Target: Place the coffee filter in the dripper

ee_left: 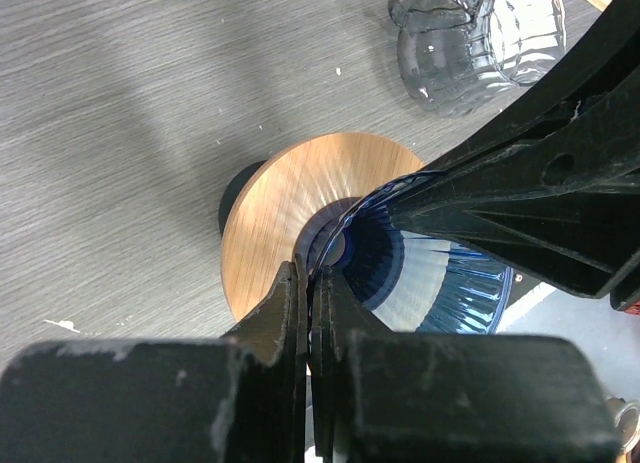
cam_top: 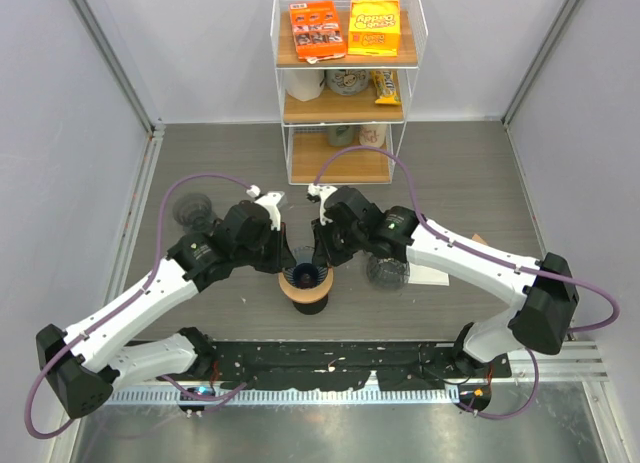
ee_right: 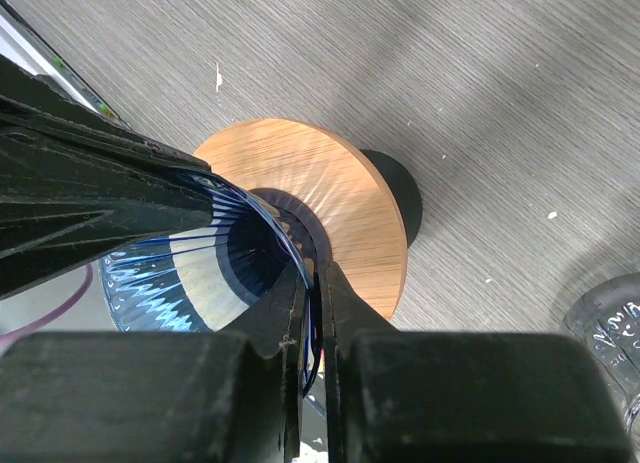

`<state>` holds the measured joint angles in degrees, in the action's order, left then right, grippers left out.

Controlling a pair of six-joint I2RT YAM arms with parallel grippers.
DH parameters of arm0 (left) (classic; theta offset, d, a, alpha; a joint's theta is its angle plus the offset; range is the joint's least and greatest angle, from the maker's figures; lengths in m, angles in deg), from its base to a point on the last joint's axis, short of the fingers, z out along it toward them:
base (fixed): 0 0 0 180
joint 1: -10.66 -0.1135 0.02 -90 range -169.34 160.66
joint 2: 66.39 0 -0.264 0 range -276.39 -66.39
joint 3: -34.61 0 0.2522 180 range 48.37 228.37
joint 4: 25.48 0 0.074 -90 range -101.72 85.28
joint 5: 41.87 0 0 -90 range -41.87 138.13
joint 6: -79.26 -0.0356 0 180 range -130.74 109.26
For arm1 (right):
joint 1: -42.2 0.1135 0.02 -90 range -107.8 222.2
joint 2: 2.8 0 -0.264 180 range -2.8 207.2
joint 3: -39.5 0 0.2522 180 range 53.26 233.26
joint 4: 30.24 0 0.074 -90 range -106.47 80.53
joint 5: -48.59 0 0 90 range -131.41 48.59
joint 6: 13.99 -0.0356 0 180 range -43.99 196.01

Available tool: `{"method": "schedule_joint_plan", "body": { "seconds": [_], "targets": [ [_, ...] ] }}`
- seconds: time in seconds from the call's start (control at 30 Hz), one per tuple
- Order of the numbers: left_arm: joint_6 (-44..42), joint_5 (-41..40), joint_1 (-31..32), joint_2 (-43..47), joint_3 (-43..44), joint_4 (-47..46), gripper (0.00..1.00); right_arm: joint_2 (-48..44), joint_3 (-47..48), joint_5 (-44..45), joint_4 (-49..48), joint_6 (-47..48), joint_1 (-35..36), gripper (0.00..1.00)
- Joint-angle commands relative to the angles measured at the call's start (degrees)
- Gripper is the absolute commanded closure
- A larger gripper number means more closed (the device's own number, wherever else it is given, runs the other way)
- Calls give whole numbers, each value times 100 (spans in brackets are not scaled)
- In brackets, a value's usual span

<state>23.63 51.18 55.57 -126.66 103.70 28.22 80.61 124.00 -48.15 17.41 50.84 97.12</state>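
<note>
A blue ribbed cone, apparently the coffee filter (cam_top: 307, 276) (ee_left: 440, 283) (ee_right: 190, 273), sits point-down in the centre hole of the dripper, a round wooden disc (cam_top: 310, 301) (ee_left: 290, 203) (ee_right: 340, 193) on a dark base (ee_right: 395, 188). My left gripper (cam_top: 286, 267) (ee_left: 312, 293) is shut on the cone's thin rim on its left side. Opposite it, my right gripper (cam_top: 326, 263) (ee_right: 315, 283) pinches the rim on the right side. Each arm's black fingers cover part of the cone in the other wrist view.
A clear ribbed glass vessel (cam_top: 385, 270) (ee_left: 480, 33) (ee_right: 605, 333) stands just right of the dripper, beside a white sheet (cam_top: 430, 276). A dark glass piece (cam_top: 195, 211) sits at the left. A wire shelf rack (cam_top: 345, 143) with snack packs stands behind.
</note>
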Motion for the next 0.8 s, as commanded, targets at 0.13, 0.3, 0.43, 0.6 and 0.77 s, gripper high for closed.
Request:
{"method": "schedule_joint_plan", "body": {
  "seconds": [0.13,0.3,0.43,0.6,0.77],
  "targets": [
    [-273,152,194,-170,-5,92,87,184,115,42,426,232,89,88],
    [-264,135,203,-178,92,110,79,157,238,-46,373,258,90,82],
    [-255,99,203,-222,206,128,74,149,335,-20,338,258,89,78],
    [-255,214,212,-187,294,75,57,34,370,-29,206,205,81,67],
    [-290,178,212,-82,399,49,40,-45,484,-29,144,240,89,59]
  ]
}}
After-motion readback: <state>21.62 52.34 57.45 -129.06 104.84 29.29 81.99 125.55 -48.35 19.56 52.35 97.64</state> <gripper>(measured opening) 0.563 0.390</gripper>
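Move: The blue dripper, its rim pinched by both hands, has its middle some 4 cm to the left hand's right, 1 cm back and 3 cm lower; from the right hand it is about 3 cm left, 2 cm back and 3 cm lower. The wooden ring is under it, roughly 6 cm below the right hand. From that hand the glass server lies about 16 cm right and 2 cm back, the white filter some 25 cm right and 2 cm back, both on the table. Both hands let go of the dripper's rim: the left fingers open from nearly shut to about half, the right ones start a little later and open less, each pair ending astride the rim. While opening, the left hand eases back and to the right, sinking slightly, about 1 cm in all, and turns a few degrees clockwise. The right hand all but stays in place, settling by less than half a centimetre. ##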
